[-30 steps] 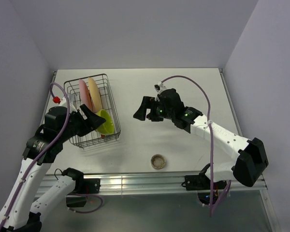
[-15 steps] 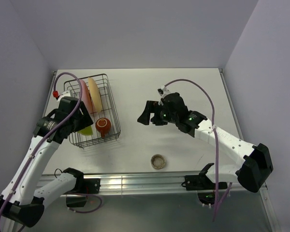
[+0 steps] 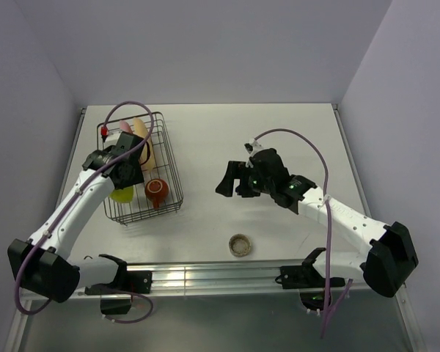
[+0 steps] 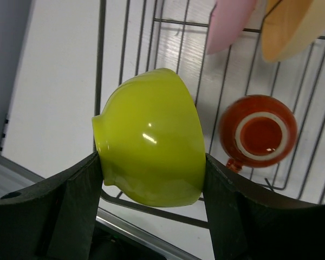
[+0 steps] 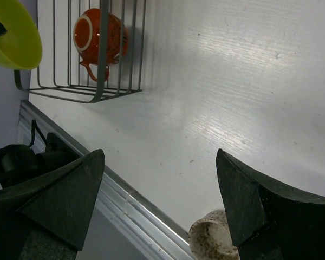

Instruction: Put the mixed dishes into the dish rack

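Observation:
My left gripper [image 4: 151, 162] is shut on the lime-green bowl [image 4: 149, 138], gripping its sides, with the bowl tipped on its side over the near-left corner of the dish rack [image 4: 151, 208]. From above, the bowl [image 3: 122, 194] pokes out under that gripper [image 3: 125, 176]. In the black wire rack [image 3: 172, 165] lie the red-orange mug [image 3: 155, 190], bottom up in the left wrist view [image 4: 258, 131], and the pink plate [image 4: 230, 21] and yellow-orange plate [image 4: 292, 27] on edge. The speckled grey-beige cup [image 3: 240, 245] stands on the table. My right gripper [image 3: 227, 180] hangs open and empty [image 5: 160, 157] above the table, the cup [image 5: 214, 238] just below it in the right wrist view.
The metal rail [image 3: 205, 275] runs along the table's near edge, close to the cup. White walls enclose the table on three sides. The purple cable [image 3: 132, 106] of my left arm loops over the rack's far left corner.
My left arm swung the bowl from the rack's near right side to its near left corner, uncovering the mug. My right gripper drifted slightly right and nearer, still open.

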Robot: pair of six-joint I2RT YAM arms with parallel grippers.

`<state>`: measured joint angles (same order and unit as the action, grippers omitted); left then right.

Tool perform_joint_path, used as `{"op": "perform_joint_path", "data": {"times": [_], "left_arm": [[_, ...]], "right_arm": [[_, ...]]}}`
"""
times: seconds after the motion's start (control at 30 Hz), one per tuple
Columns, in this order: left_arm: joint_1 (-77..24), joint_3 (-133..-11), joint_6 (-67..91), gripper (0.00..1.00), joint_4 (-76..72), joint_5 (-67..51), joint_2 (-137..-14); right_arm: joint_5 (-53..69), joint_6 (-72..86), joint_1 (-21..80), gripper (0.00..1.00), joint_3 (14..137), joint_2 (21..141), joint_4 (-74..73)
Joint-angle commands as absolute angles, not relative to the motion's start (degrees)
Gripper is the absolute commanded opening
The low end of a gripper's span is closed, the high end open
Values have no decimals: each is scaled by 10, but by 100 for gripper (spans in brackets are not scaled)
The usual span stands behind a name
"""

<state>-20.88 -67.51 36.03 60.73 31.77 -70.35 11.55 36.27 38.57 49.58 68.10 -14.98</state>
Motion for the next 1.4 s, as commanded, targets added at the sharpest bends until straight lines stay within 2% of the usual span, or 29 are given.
{"op": "perform_joint_path", "data": {"times": [0.0,0.33,0.9,0.97,1.0,1.03,1.07,1.1,1.17,1.2,1.27,1.3,1.37], "left_arm": [[-213,-713,337,0,607,390,-726],[-223,-710,309,0,597,408,-813],[-229,-702,310,1,559,439,-944],[-231,-703,310,9,555,442,-952],[-231,-703,313,17,555,443,-954],[-231,-705,314,28,555,442,-956],[-231,-705,312,34,549,436,-955],[-231,-705,311,50,546,432,-952],[-231,-705,313,64,544,429,-947],[-231,-706,317,77,547,432,-944],[-231,-706,317,88,548,426,-940],[-231,-706,317,97,549,420,-936],[-232,-702,316,99,547,401,-924]], "right_arm": [[118,354,378,90,483,661,-120],[106,352,374,90,468,647,-122],[53,335,374,90,409,556,-187],[49,333,374,90,398,552,-189],[48,332,374,90,395,551,-190],[48,332,374,90,390,550,-190],[48,332,374,90,388,550,-191],[47,332,374,90,387,548,-192],[43,330,374,90,383,544,-198],[36,330,374,90,382,542,-201],[31,328,374,90,381,540,-212],[27,327,374,90,381,539,-214],[25,326,374,90,373,534,-218]]}}
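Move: The left hand holds the green bowl over the rack; the bowl's free spot lies about 4 cm ahead and 9 cm below. The orange mug is some 9 cm right of that spot and level with it; the pink plate stands about 12 cm beyond it, 2 cm left, the cream plate as far beyond but 3 cm right. From the empty right hand the speckled cup is about 12 cm back, 4 cm right and 14 cm below. Still pinching the green bowl, the left hand lowers it about 8 cm and 4 cm forward into the rack beside the orange mug, its wrist tilting some 25 degrees so the fingers swing leftward; it then stops, and the fingers open and let the bowl go. The open right hand eases right, down and back towards the speckled cup. ##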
